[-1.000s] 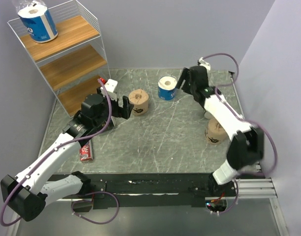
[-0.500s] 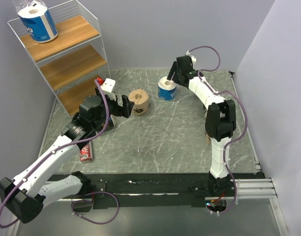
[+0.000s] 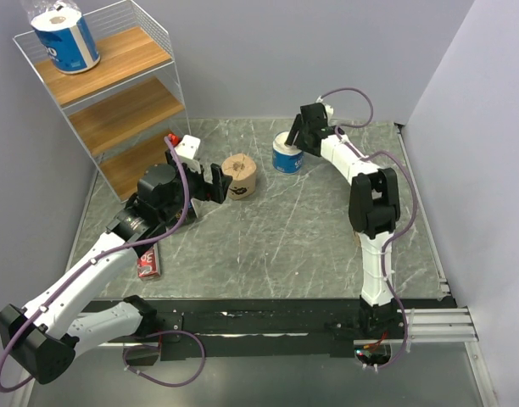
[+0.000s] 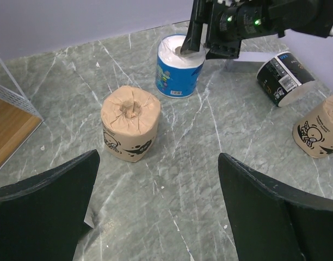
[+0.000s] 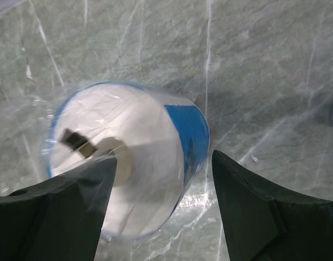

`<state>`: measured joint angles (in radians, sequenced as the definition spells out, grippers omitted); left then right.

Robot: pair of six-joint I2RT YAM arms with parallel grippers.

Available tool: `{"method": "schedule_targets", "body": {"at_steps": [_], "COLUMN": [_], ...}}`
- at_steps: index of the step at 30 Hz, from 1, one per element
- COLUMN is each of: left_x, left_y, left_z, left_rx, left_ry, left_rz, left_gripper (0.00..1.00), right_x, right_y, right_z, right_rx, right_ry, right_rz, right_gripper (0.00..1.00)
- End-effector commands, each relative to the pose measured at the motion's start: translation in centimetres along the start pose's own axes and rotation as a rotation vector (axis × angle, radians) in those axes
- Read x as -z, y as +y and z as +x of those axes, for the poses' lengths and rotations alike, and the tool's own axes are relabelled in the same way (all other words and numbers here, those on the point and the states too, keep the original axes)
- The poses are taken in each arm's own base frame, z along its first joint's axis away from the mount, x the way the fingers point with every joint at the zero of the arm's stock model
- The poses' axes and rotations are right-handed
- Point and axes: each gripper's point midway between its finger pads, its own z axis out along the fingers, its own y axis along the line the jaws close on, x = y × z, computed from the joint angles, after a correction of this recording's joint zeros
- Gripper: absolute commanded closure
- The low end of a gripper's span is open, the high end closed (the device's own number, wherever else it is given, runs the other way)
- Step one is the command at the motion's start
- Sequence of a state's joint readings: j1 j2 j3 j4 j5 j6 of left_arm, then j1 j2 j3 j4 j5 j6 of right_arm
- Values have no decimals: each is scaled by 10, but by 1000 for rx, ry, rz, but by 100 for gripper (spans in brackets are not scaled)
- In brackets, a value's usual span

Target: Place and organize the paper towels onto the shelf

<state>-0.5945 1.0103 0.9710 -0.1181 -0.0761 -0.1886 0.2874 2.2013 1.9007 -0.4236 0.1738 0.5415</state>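
The shelf (image 3: 124,52) stands at the back left, with one blue-wrapped paper towel roll (image 3: 64,38) on its top board. A second blue roll (image 3: 287,156) stands upright on the table. My right gripper (image 3: 295,136) comes down on it from above. One finger sits in the hollow core (image 5: 115,157) and the other is beside the blue outer wall (image 5: 199,136), but it is not yet shut on that roll. My left gripper (image 3: 200,174) hangs open and empty, facing an upright tan roll (image 3: 240,175).
A black-wrapped roll (image 4: 282,76) lies on its side at the far right, and another tan roll (image 4: 321,133) stands near it. A flat red box (image 3: 149,264) lies under my left arm. The shelf's lower boards (image 3: 128,110) are bare.
My right arm stretched out to the back and lowered its gripper onto the blue roll, with the jaws narrowing on its wall. The left gripper stayed almost still.
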Motion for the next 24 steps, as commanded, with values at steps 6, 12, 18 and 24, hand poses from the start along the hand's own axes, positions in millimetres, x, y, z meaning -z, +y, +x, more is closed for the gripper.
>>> {"method": "schedule_targets", "body": {"at_steps": [6,12,18,24], "left_x": [4,2,2,1], "left_y": [-8,-3,3,8], "left_z": [-30,-27,-26,-24], "left_rx": [13,5,0,2], "left_ry": [-69,-65,-72,-67], "left_rz": [29,5,-27,-56], "left_gripper": [4,3,4,4], "right_x": [-14,7,50,104], "right_y": [5,9,17,1], "right_z": [-1,-4,9,60], "right_rx": [-53,-35,46,150], "right_ry": [-10,-25,-20,43], "right_rz": [-22,-37,-61,-76], "right_gripper": [31,45,53,56]}}
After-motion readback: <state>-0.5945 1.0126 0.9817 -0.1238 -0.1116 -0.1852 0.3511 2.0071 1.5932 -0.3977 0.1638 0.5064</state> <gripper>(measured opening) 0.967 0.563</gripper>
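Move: The blue-wrapped paper roll stands upright right under my open right hand, its middle about 4 cm to the left and some 5 cm below, so that my fingers straddle its right-hand wall. The brown paper roll is about 18 cm to the left and 9 cm nearer me; the black roll lies roughly 20 cm to the right and 12 cm back. From my left hand the blue roll is about 26 cm ahead, 20 cm right and 24 cm below. My right hand sinks the last 2 cm over the blue roll and closes part-way, pinching the roll's right side with one finger at the core and the other outside. Keeping that hold and height, I then draw back about 8 cm, speeding up, to bring the roll nearer me, tilting slightly farther down and turning a little counter-clockwise. ##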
